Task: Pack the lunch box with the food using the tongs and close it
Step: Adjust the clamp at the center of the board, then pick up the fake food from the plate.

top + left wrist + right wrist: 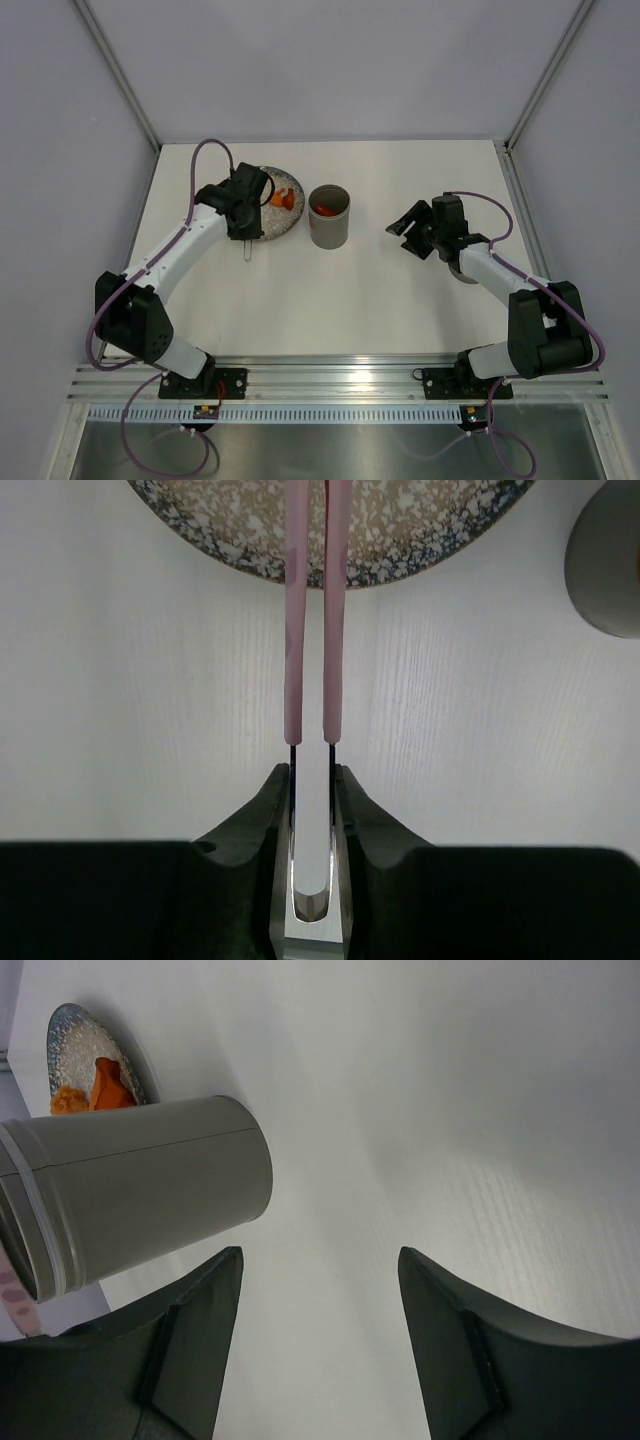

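In the left wrist view my left gripper [312, 780] is shut on the metal joint end of the pale pink tongs [297, 630]. Their two arms run nearly parallel, close together, out over the speckled plate's [430, 530] near rim. From above, this gripper [245, 208] hovers over the plate's left side, with orange food [285, 198] lying just to its right. The grey lunch box [329, 216] stands upright and uncovered right of the plate, with orange pieces [322, 209] inside. My right gripper [410, 228] is open and empty, to the right of the lunch box [140, 1200] and apart from it.
A small flat grey disc [459, 271] lies on the table, partly hidden under my right arm. The speckled plate [282, 228] sits at the back left. White walls and metal posts enclose the table on three sides.
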You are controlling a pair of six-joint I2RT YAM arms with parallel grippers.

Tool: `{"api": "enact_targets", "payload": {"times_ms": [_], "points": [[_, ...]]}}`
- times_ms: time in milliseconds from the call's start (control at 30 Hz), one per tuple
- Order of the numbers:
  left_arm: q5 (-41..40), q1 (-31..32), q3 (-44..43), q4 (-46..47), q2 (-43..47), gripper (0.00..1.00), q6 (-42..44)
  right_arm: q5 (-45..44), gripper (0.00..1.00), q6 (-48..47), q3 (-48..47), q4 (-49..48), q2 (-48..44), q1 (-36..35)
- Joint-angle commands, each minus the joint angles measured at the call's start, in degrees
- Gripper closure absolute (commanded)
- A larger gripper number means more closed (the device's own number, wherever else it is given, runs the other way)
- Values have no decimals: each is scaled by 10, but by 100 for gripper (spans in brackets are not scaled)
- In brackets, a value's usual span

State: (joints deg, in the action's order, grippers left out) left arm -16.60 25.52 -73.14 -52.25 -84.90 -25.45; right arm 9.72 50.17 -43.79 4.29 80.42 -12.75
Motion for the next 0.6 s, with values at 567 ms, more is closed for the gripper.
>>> {"api": "enact_targets", "payload": {"times_ms": [567], "points": [[61, -99, -183, -22, -207, 57, 40, 3, 28, -3, -5, -10, -5, -3]]}}
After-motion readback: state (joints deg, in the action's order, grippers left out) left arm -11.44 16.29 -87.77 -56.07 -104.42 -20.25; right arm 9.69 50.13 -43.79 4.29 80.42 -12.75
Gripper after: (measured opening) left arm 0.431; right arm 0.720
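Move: The left hand holds the clamp, whose tips already reach over the plate. The plate's middle is about 16 cm straight ahead and 14 cm below. On it, the left orange piece lies some 21 cm ahead and 3 cm left, the middle piece 18 cm ahead and 5 cm right. The grey cup stands 7 cm ahead, 18 cm right, 9 cm lower. From the idle right hand, the plate is 13 cm ahead, 35 cm left and 9 cm below. Forward first, almost level, then forward and down with a smaller drift to the left, the left hand carries the clamp farther over the plate towards the left orange piece, about 6 cm out and 4 cm lower. The wrist tips some 10 degrees so the fingers point more steeply down, while they open partway, still holding the clamp, and let its two legs spread. ##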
